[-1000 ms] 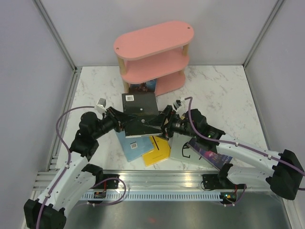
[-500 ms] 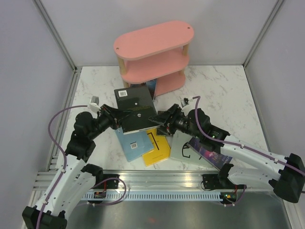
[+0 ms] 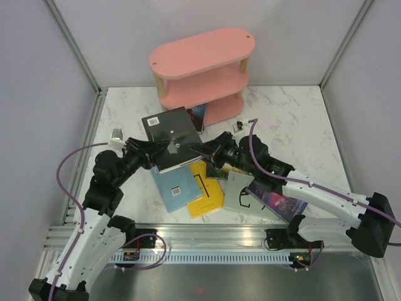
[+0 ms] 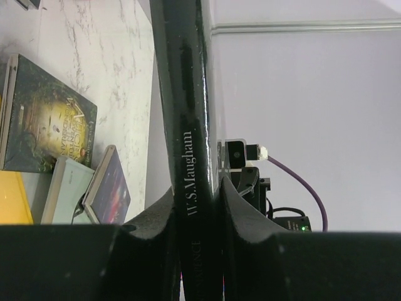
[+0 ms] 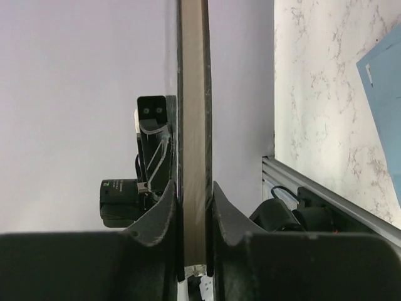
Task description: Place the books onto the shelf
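Note:
A black book (image 3: 166, 128) hangs tilted above the table in front of the pink shelf (image 3: 200, 53), held from both sides. My left gripper (image 3: 161, 152) is shut on its spine edge. The left wrist view shows the spine (image 4: 191, 125) pinched between my fingers (image 4: 156, 216). My right gripper (image 3: 197, 149) is shut on the opposite edge, and the page edge (image 5: 194, 125) sits tight in that gripper (image 5: 194, 200). More books lie below: blue (image 3: 175, 187), yellow (image 3: 208, 195), pale grey (image 3: 239, 189), purple galaxy (image 3: 281, 202) and dark green-gold (image 4: 50, 119).
Another book (image 3: 198, 114) sits at the foot of the shelf by its lowest board. Grey walls close in the marble table (image 3: 294, 119) on three sides. A metal rail (image 3: 207, 241) runs along the near edge between the arm bases.
The right gripper has closed on the black book's free edge. The book, still in the left gripper, has moved back and left toward the shelf and tilted.

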Controlling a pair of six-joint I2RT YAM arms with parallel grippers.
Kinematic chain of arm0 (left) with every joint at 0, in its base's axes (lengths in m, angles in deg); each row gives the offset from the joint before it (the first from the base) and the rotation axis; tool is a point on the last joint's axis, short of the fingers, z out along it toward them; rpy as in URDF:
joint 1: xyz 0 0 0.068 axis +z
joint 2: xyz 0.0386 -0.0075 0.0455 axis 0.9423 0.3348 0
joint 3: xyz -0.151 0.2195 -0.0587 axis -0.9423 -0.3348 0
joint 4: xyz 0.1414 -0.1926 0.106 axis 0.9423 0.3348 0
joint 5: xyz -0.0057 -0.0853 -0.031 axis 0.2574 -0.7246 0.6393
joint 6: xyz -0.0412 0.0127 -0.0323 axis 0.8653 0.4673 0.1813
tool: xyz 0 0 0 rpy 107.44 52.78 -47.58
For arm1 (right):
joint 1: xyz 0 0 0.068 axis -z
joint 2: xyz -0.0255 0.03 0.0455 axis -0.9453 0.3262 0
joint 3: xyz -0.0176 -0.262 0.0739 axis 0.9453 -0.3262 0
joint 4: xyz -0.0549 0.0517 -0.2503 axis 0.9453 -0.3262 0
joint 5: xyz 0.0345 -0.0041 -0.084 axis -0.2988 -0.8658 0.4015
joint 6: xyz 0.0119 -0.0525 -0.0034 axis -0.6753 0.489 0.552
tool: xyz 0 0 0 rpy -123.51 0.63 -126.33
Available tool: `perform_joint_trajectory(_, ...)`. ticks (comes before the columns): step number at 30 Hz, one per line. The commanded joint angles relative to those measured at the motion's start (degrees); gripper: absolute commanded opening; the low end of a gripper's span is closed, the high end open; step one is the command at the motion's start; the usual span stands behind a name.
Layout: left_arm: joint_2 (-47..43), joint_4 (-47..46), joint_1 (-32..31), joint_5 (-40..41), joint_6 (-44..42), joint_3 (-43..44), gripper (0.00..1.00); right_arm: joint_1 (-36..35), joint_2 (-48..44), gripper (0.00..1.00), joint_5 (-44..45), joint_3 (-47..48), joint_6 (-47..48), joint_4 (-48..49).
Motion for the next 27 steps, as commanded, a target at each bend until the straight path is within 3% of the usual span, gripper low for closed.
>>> perform_joint_trajectory(1, 1.09, 7.25, -1.09, -3.27, -10.35, 0.53, 0.1, -0.54, -4.32, 0.0, 3.01, 6.56, 2.37, 5.11)
perform_joint_trajectory(4, 1.35, 14.19, -0.91, -2.92, -15.62, 3.7, 0.26, 2.18, -6.96, 0.0, 3.57, 6.21, 3.35, 1.13)
perform_joint_trajectory(6, 1.53, 17.53, -0.83, -2.31, -18.26, 5.19, 0.45, 5.61, -8.9, 0.0, 2.17, 5.68, 2.91, -0.18)
perform_joint_trajectory(12, 3.9, 19.65, -0.65, -2.57, -22.83, 8.53, 0.66, 12.82, -7.33, 0.0, -4.07, 9.28, 4.75, -1.16)
perform_joint_trajectory(27, 9.61, 19.75, -0.39, -2.66, -24.95, 11.26, 0.68, 27.41, 10.95, 0.0, -18.4, 23.69, 6.34, 1.39)
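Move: The black book is pinched between my two hands, its middle about 7 cm left of my right hand and 4 cm ahead. The shelf's middle tier lies some 33 cm ahead of that hand, 2 cm right and 4 cm higher; the stack on the lower tier is about 30 cm ahead, 5 cm left, 25 cm down. From my left hand the middle tier is roughly 31 cm ahead, 13 cm right and 4 cm up, and the light blue book 3 cm back, 1 cm right and 28 cm below. My left hand opens and lets go of the black book's left edge, easing back a little, then sinks about 6 cm over the light blue book and rolls some 20 degrees, left side up. My right hand keeps its pinch on the right edge and carries the book alone, first swinging right, then mostly forward, about 14 cm in all, and up 5 cm, turning slightly clockwise towards the middle tier. ##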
